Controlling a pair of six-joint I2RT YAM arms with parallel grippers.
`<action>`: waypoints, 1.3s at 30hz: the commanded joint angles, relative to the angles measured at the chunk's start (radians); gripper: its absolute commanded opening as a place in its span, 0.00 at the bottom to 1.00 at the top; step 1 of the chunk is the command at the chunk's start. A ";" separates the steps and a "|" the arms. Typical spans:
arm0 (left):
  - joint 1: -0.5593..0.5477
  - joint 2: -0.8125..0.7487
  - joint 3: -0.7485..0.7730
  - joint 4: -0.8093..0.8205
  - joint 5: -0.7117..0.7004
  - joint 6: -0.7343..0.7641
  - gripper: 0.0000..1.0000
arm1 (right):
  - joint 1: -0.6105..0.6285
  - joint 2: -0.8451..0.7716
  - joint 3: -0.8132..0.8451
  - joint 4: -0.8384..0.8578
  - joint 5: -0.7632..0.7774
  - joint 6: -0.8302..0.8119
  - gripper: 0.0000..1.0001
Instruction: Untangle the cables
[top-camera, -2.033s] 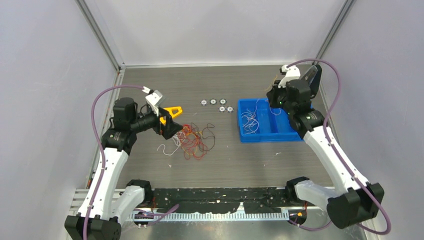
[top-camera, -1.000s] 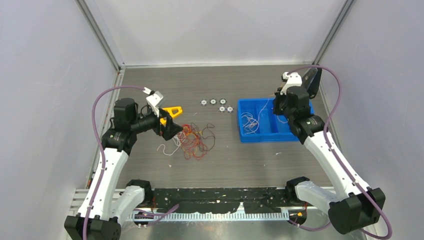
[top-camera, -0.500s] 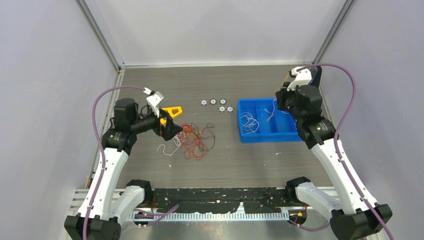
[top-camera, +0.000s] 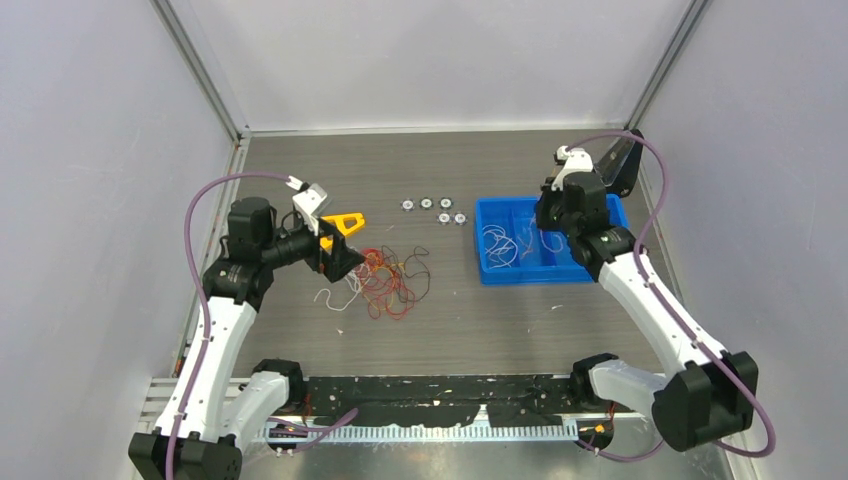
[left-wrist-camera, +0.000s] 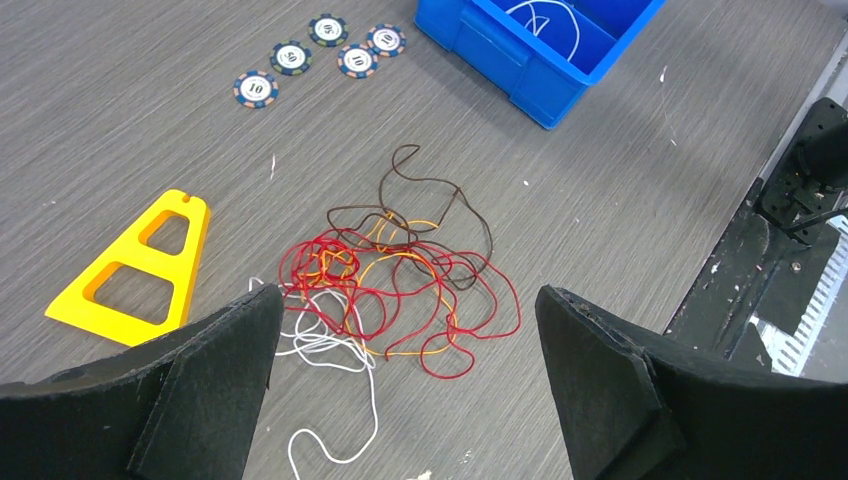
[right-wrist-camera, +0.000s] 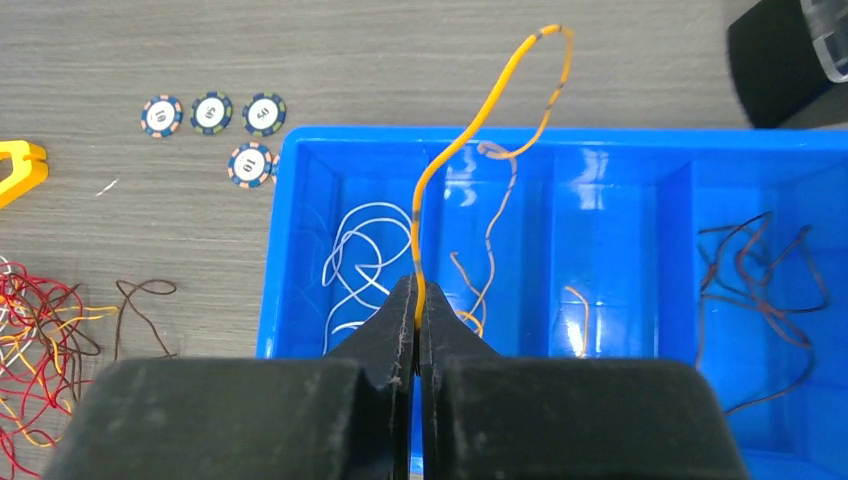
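A tangle of red, orange, white and brown cables (top-camera: 385, 282) (left-wrist-camera: 395, 285) lies on the grey table left of centre. My left gripper (top-camera: 342, 258) (left-wrist-camera: 405, 375) hovers just left of the clump, its jaws wide open and empty. My right gripper (top-camera: 545, 212) (right-wrist-camera: 418, 300) is above the blue bin (top-camera: 497, 270) (right-wrist-camera: 270, 300), shut on one orange cable (right-wrist-camera: 470, 140) that arches up from its fingertips. White cables (right-wrist-camera: 355, 255), orange cables (right-wrist-camera: 480, 270) and brown cables (right-wrist-camera: 765, 270) lie in separate compartments of the bin.
A yellow triangular piece (top-camera: 345, 222) (left-wrist-camera: 135, 265) lies next to the left gripper. Several poker chips (top-camera: 432, 208) (left-wrist-camera: 318, 55) (right-wrist-camera: 215, 120) sit between the clump and the bin. A black strip (top-camera: 440, 395) runs along the near edge.
My right arm swung over the bin, first toward the back right, then back left over the middle compartments, holding the orange cable. The left arm and the clump stayed still.
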 joint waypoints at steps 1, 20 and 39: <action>-0.003 -0.023 -0.011 -0.005 -0.010 0.024 1.00 | -0.004 0.051 -0.013 0.139 -0.038 0.123 0.05; -0.003 -0.009 -0.026 -0.036 -0.035 0.061 1.00 | -0.023 0.275 0.094 0.268 -0.162 0.381 0.05; -0.003 -0.010 -0.016 -0.058 -0.030 0.074 1.00 | -0.154 0.247 -0.082 0.086 -0.220 0.002 0.05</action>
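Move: My right hand holds the orange cable about 19 cm above the box. The second compartment from the left, where most of the cable hangs, lies some 6 cm ahead and 3 cm right. The white cable's compartment is about 5 cm ahead, 6 cm left. The orange cable's loose end lies across in the third compartment, roughly 3 cm ahead, 9 cm right. From my left hand that second compartment is about 20 cm ahead and 43 cm right, 21 cm lower. Keeping its pinch on the orange cable, my right hand swings forward about 6 cm and left 5 cm, dipping a little as it rolls its left side up by over 20 degrees. It pauses there, then swings back right and slightly back while sinking about 5 cm more towards the second compartment, the roll easing off. My left hand, empty and open, sinks about 2 cm above the tangle. ##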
